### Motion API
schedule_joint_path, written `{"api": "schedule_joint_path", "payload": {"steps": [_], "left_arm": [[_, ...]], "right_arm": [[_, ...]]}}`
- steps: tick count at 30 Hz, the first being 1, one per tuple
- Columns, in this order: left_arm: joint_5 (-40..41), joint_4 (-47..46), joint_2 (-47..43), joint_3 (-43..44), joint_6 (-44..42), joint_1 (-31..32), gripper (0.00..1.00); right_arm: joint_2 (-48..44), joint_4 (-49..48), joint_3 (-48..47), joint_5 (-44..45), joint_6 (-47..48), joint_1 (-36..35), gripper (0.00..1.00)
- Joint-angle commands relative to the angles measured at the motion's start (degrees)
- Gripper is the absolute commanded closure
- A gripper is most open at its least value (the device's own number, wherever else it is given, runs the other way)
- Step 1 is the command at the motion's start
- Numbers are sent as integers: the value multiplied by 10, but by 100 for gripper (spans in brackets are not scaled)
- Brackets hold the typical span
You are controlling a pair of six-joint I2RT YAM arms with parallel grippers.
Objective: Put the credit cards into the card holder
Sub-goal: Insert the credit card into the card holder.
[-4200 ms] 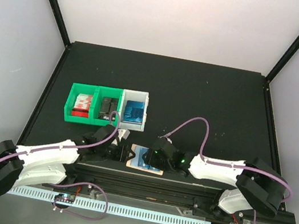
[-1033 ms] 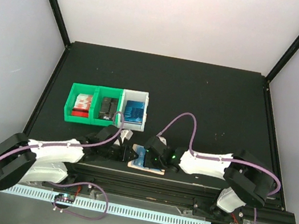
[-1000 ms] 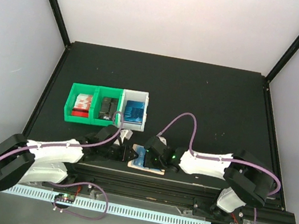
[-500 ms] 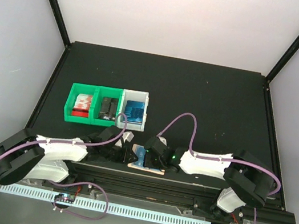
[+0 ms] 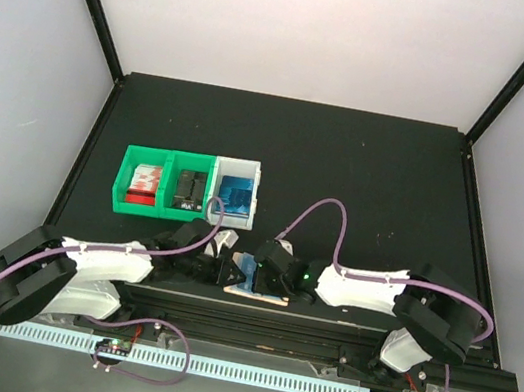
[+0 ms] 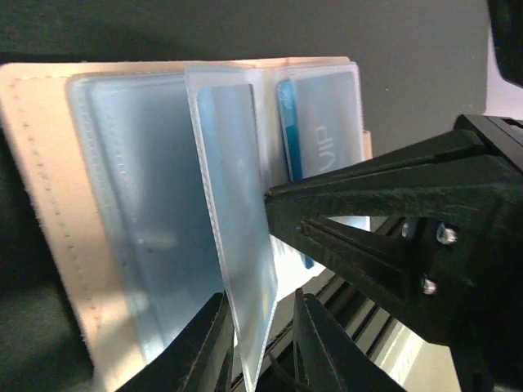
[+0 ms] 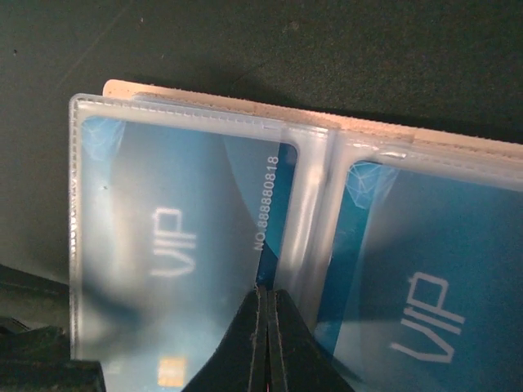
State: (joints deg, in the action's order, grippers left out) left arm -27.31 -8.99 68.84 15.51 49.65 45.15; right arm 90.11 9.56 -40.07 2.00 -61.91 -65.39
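The tan card holder (image 5: 257, 295) lies open near the table's front edge, its clear sleeves facing up (image 7: 204, 98) (image 6: 49, 188). One blue credit card (image 7: 180, 237) marked VIP sits partly in the left sleeve. Another credit card (image 7: 425, 269) fills the right sleeve. My right gripper (image 7: 266, 296) (image 5: 262, 275) is shut, its tips pressing on the left card's edge. My left gripper (image 6: 255, 347) (image 5: 226, 273) straddles an upright empty sleeve (image 6: 233, 204). One finger (image 6: 204, 347) touches it; the other finger (image 6: 319, 347) stands apart from it.
Two green bins (image 5: 165, 183) and a white bin (image 5: 235, 194) holding more blue cards stand behind the holder on the left. The right gripper's black body (image 6: 409, 220) crowds the left wrist view. A metal rail (image 5: 271, 315) runs along the table's front edge.
The left jaws have narrowed around the upright sleeve and the left arm has tucked in slightly. The right gripper stays shut on the same spot.
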Motion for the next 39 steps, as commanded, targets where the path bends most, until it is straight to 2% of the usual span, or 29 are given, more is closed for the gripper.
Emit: {"api": "schedule_joint_path", "payload": {"steps": [1, 10, 18, 27, 31, 35, 39], "left_arm": [[-46, -37, -6, 25, -27, 4, 78], [-61, -23, 24, 50, -44, 5, 79], [-88, -49, 63, 78, -45, 26, 70], [-101, -69, 132, 151, -52, 75, 57], [-23, 42, 121, 195, -97, 76, 47], [17, 125, 91, 243, -147, 76, 39], [103, 223, 54, 302, -211, 75, 31]], "right_arm": [[-10, -12, 35, 13, -7, -3, 95], [-124, 28, 55, 90, -19, -3, 82], [-245, 127, 99, 210, -85, -3, 76], [-340, 205, 133, 248, -130, -3, 72], [-386, 222, 135, 245, -115, -2, 69], [-426, 217, 138, 230, -77, -2, 60], [-443, 213, 140, 204, -51, -2, 53]]}}
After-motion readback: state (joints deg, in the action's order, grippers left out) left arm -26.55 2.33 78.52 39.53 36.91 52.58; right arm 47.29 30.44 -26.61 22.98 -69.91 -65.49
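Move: The card holder's middle is some 5 cm to the right of my left hand, about 1 cm ahead and 3 cm below; its half-raised page stands between my parted left fingertips. My shut right fingers are at the card sleeve by the seam, with the holder's middle about 1 cm to their right, level fore and aft. From the left hand, the white bin is roughly 19 cm ahead and 3 cm left, the black-card bin 18 cm ahead and 13 cm left. I take my right fingers off the card sleeve, lifting first and then swinging about 12 cm to the right, away from the holder, parting them to nearly half open and turning the wrist clockwise. My left hand travels right over the holder, about 8 cm, rising as it goes and climbing faster at the end; it turns some 15 degrees clockwise and opens wide, clear of the page. ##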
